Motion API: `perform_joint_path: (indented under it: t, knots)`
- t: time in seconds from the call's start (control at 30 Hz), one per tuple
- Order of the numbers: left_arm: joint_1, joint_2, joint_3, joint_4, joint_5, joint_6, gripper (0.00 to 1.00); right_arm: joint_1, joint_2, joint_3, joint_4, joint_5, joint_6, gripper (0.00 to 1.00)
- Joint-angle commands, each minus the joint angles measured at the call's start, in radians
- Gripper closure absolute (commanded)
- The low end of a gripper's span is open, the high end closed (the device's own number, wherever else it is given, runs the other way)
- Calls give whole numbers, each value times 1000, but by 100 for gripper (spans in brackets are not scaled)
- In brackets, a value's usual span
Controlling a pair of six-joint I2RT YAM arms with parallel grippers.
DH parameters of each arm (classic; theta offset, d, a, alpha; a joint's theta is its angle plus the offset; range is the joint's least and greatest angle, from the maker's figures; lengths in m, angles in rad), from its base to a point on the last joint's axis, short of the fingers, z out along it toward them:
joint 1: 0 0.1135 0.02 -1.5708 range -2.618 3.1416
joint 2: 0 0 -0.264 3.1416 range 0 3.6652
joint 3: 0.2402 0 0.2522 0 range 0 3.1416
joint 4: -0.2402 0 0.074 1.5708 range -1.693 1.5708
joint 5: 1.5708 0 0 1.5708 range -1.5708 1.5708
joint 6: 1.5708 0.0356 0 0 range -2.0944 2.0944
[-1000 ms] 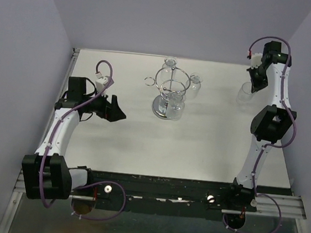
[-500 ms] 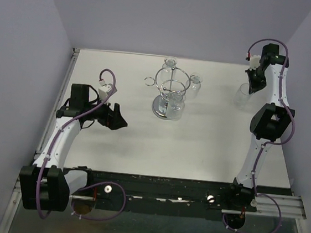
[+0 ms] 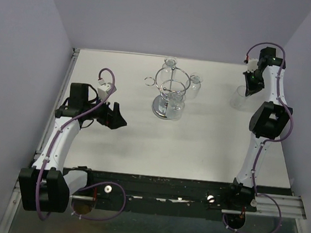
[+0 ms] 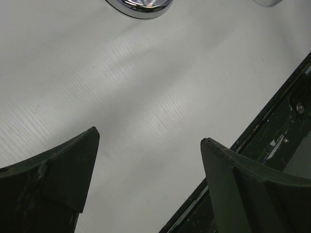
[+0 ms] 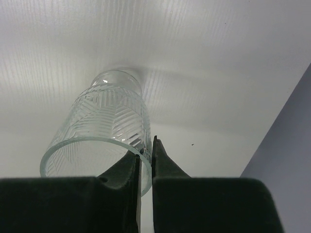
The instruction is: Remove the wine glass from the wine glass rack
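The chrome wine glass rack (image 3: 169, 90) stands at the far middle of the table, and its disc base shows at the top of the left wrist view (image 4: 141, 6). Clear glasses hang around its ring, at the back (image 3: 170, 63), the right (image 3: 194, 83) and the front (image 3: 176, 103). My right gripper (image 3: 250, 83) is shut on the rim of a cut-pattern wine glass (image 3: 238, 96) at the far right, well clear of the rack. In the right wrist view the fingers (image 5: 146, 151) pinch that glass's wall (image 5: 104, 128), one inside and one outside. My left gripper (image 3: 119, 116) is open and empty, left of the rack.
Grey walls close the table at the back and both sides; the right wall shows close in the right wrist view (image 5: 286, 145). The black rail (image 3: 164, 192) carrying the arm bases runs along the near edge and shows in the left wrist view (image 4: 272, 131).
My right gripper has shifted the held glass slightly left, with the wrist moving down toward the table. My left gripper advanced a little toward the middle, then held still.
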Motion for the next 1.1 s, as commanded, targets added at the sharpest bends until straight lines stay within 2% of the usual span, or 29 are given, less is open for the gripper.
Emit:
perform_joint_path:
  t: [0.0, 0.17, 0.43, 0.67, 0.73, 0.9, 0.93, 1.0, 1.07]
  knots:
    - [-5, -33, 30, -37, -18, 20, 1, -12, 12, 19, -3, -33, 15, 87]
    - [-5, -42, 29, -38, -26, 23, 1, -15, 11, 16, -7, -33, 18, 84]
    - [-5, -59, 20, -15, -18, 8, 1, -14, 0, 13, -1, -18, 22, 70]
    - [-5, -83, 20, -2, -15, 3, 1, -14, -46, 7, -3, 5, 27, 68]
    - [-5, -82, 21, 14, -18, -3, 1, -14, -90, -16, 11, 38, 39, 61]
    - [-24, -76, 44, 52, -88, -21, 1, -18, -144, -5, 11, 74, 57, 29]
    - [-25, -76, 56, 57, -122, -32, 1, -18, -153, 4, 7, 75, 61, 25]
    - [-71, -71, 95, 43, -209, -38, 1, -20, -182, 13, 5, 83, 67, 24]
    - [-81, -68, 138, 23, -240, 3, 1, -18, -225, 6, 5, 76, 68, 22]
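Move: The wine glass stands upright on the table. Its near-right rim is still pinched by the right gripper, with the glass's middle about 3 cm left of that hand, level fore and aft, and some 5 cm below. The rack stands roughly 50 cm to the hand's left and 5 cm nearer the base; its right hanging glass is about 34 cm left and 3 cm back. From the left hand the wine glass lies some 73 cm right and 24 cm ahead. Keep the right gripper still at the wine glass's rim and spread its nearly shut fingers slowly until they let go. Then lift straight up about 5 cm, clear of the rim, edging a centimetre back and opening to roughly three quarters on the way. Let the left gripper, open and empty, rise some 2 cm. ##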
